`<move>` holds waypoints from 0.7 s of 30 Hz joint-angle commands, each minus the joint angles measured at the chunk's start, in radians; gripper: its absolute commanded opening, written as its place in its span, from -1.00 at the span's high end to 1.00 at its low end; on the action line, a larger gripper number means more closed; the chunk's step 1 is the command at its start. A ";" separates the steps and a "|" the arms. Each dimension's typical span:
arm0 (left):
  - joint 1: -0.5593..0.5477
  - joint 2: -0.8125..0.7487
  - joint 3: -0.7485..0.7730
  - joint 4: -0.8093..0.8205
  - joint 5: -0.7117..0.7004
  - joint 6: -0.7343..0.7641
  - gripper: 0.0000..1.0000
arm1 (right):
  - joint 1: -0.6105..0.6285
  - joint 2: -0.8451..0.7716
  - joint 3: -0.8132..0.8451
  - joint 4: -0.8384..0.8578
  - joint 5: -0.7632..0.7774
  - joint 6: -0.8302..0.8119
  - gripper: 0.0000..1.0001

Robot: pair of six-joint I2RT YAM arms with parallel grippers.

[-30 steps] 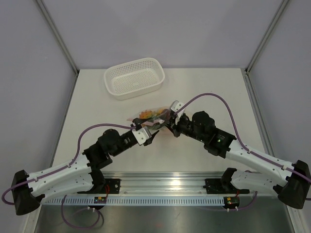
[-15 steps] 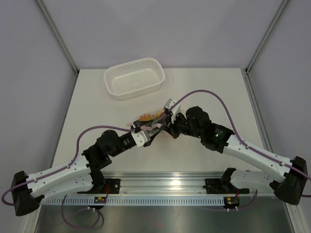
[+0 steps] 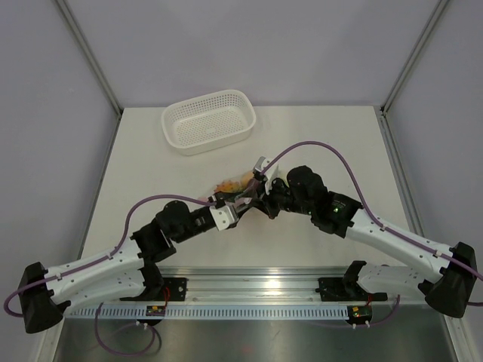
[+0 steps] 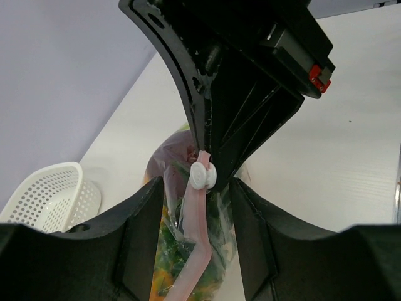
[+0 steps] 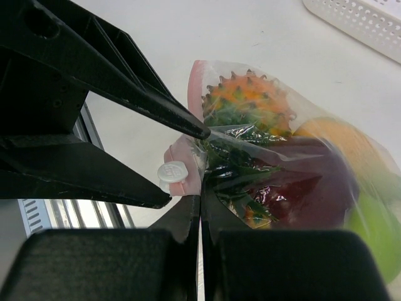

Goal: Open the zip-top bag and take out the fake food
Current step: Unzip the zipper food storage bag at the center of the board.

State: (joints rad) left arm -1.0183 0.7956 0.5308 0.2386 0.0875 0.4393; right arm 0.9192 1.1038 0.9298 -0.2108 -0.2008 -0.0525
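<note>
The zip-top bag (image 5: pixel 276 157) is clear and crinkly, and is held up over the table's middle (image 3: pixel 235 183). My right gripper (image 5: pixel 200 199) is shut on its edge beside the pink zip strip (image 4: pixel 197 226). A white slider (image 4: pixel 202 175) sits on that strip, between the two fingers of my left gripper (image 4: pixel 195 185). Those fingers stand apart, one on each side of the strip. The fake food stays inside the bag: a spiky orange pineapple (image 5: pixel 247 100), a dark red piece (image 5: pixel 301 188), a green apple (image 5: pixel 369 232) and an orange (image 5: pixel 338 141).
A white perforated basket (image 3: pixel 209 121) stands at the back of the table, left of centre, and its rim (image 4: pixel 44 194) shows in the left wrist view. Both arms meet over the table's middle. Grey walls close the left, right and back sides.
My left gripper has stayed at the bag's zip end and its jaws have narrowed around the strip. The right gripper shifted a little toward the front with the bag's edge, then slowed.
</note>
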 commanded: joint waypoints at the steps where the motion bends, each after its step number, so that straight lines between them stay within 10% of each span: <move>1: 0.000 0.013 0.049 0.024 0.043 0.013 0.04 | 0.006 0.001 0.055 0.022 -0.028 0.014 1.00; 21: 0.000 0.024 0.080 -0.024 0.072 0.013 0.49 | 0.004 0.011 0.061 0.017 -0.089 0.006 1.00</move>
State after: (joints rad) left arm -1.0183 0.8196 0.5571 0.2012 0.1329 0.4522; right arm 0.9192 1.1313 0.9424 -0.2165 -0.2466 -0.0452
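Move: The white zip slider sits at the left gripper's half-open fingertips, about 1 cm to that hand's right, level in depth and height. The orange spiky fruit inside the bag is roughly 7 cm ahead, 4 cm left and 7 cm below; the purple fruit is some 8 cm ahead, 4 cm right and 7 cm below. From the right hand, the slider is about 1 cm back, 2 cm to its left and level in height, just beside its pinch. Close the left fingers around the slider, from half open to about a quarter open, while easing that hand about 1 cm right, slightly back and down, so the tips straddle the slider. Keep the right gripper shut on the bag beside it and let that hand give about 1 cm to the left, back and slightly down, towards the left fingers. ##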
